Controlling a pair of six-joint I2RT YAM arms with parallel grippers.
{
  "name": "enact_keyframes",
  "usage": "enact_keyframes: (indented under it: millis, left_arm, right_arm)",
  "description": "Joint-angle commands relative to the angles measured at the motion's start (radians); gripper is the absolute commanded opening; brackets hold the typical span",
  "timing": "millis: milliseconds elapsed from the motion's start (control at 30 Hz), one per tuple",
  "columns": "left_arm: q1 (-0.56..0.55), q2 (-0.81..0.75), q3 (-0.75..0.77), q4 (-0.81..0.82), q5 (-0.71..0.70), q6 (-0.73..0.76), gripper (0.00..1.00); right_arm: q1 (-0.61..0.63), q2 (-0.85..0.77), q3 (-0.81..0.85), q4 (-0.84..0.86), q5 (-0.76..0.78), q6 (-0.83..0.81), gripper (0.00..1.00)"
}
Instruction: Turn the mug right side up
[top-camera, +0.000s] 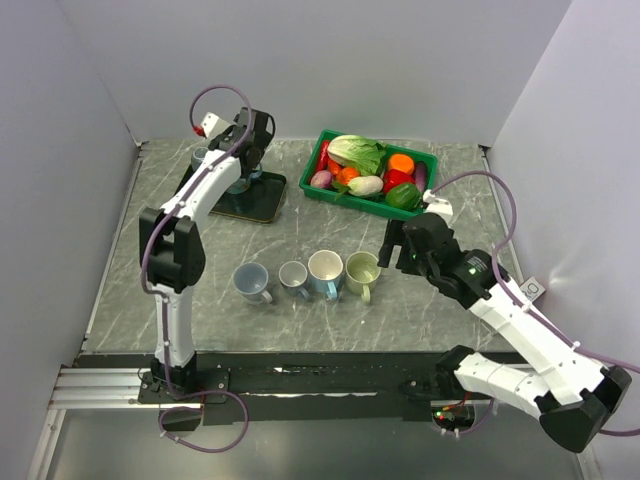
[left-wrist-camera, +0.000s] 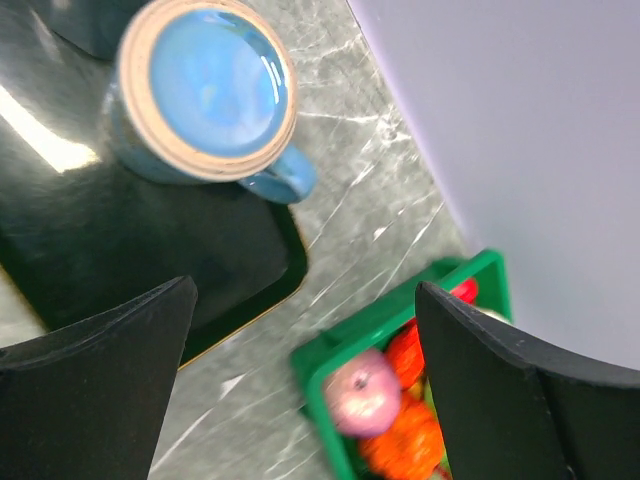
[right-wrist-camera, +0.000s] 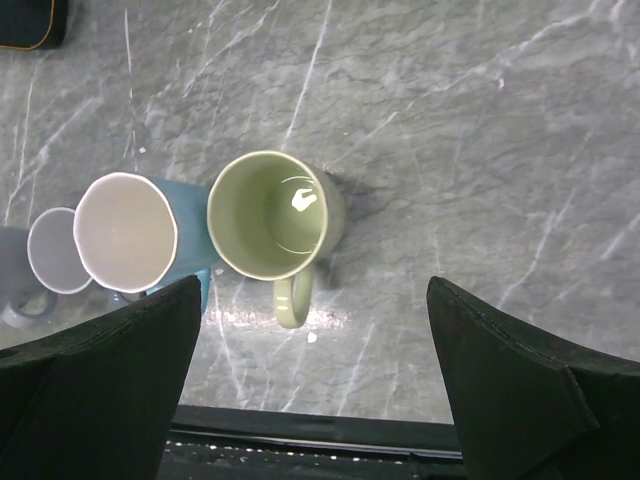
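Observation:
A green mug (right-wrist-camera: 275, 215) stands upright on the marble table, mouth up, its handle toward the near edge. In the top view this green mug (top-camera: 362, 270) is the right end of a row of mugs. My right gripper (right-wrist-camera: 313, 285) hangs open above it, touching nothing; from above, the right gripper (top-camera: 395, 245) is just right of the mug. A blue mug (left-wrist-camera: 205, 95) with a tan ring on its base stands upside down on a black tray (left-wrist-camera: 150, 270) at the back left. My left gripper (left-wrist-camera: 302, 288) is open and empty above the tray's edge.
Left of the green mug stand a blue mug with a cream inside (top-camera: 325, 270), a small pale mug (top-camera: 293, 276) and a grey-blue mug (top-camera: 252, 282), all mouth up. A green basket (top-camera: 350, 200) of toy vegetables sits at the back. White walls enclose the table.

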Motion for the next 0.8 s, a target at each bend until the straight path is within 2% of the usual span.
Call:
enact_keyframes:
  millis: [0, 167, 400, 567, 767]
  left_arm:
    - [0.028, 0.070, 0.078, -0.057, -0.019, -0.132, 0.96]
    - [0.074, 0.130, 0.040, -0.011, 0.084, -0.201, 0.96]
    - [0.079, 0.165, 0.008, 0.137, 0.115, -0.202, 0.96]
    - [0.083, 0.200, 0.051, 0.118, 0.092, -0.238, 0.96]
    - [0.097, 0.237, 0.066, 0.073, 0.100, -0.359, 0.96]
  right_arm:
    - [-0.032, -0.036, 0.032, -0.032, 0.009, -0.042, 1.00]
    - [-0.066, -0.044, 0.046, -0.049, 0.029, -0.079, 1.00]
    - [-0.098, -0.056, 0.034, -0.038, -0.009, -0.088, 1.00]
    - [-0.104, -0.056, 0.040, -0.050, 0.001, -0.074, 1.00]
    - [-0.116, -0.065, 0.042, -0.055, 0.001, -0.083, 1.00]
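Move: The upside-down blue mug with the tan base ring stands on the dark tray some 4 cm ahead of the open left gripper, about 5 cm to its left and 14 cm below. The grey mug stands roughly 8 cm farther left of that mug, level with it; the green vegetable box is about 28 cm to the gripper's right and 3 cm ahead, 17 cm down. From the right gripper the blue mug lies about 34 cm ahead, 36 cm left and 15 cm down. Lower the open left gripper about 9 cm towards the upside-down blue mug, sinking in the first half, then ease on forward to make some 5 cm in all, with a slight drift left. Roll its left side down and swing it a little counter-clockwise, about 10 degrees each, fingers wide open. Meanwhile slide the open right gripper about 3 cm right, away from the upright green mug. ##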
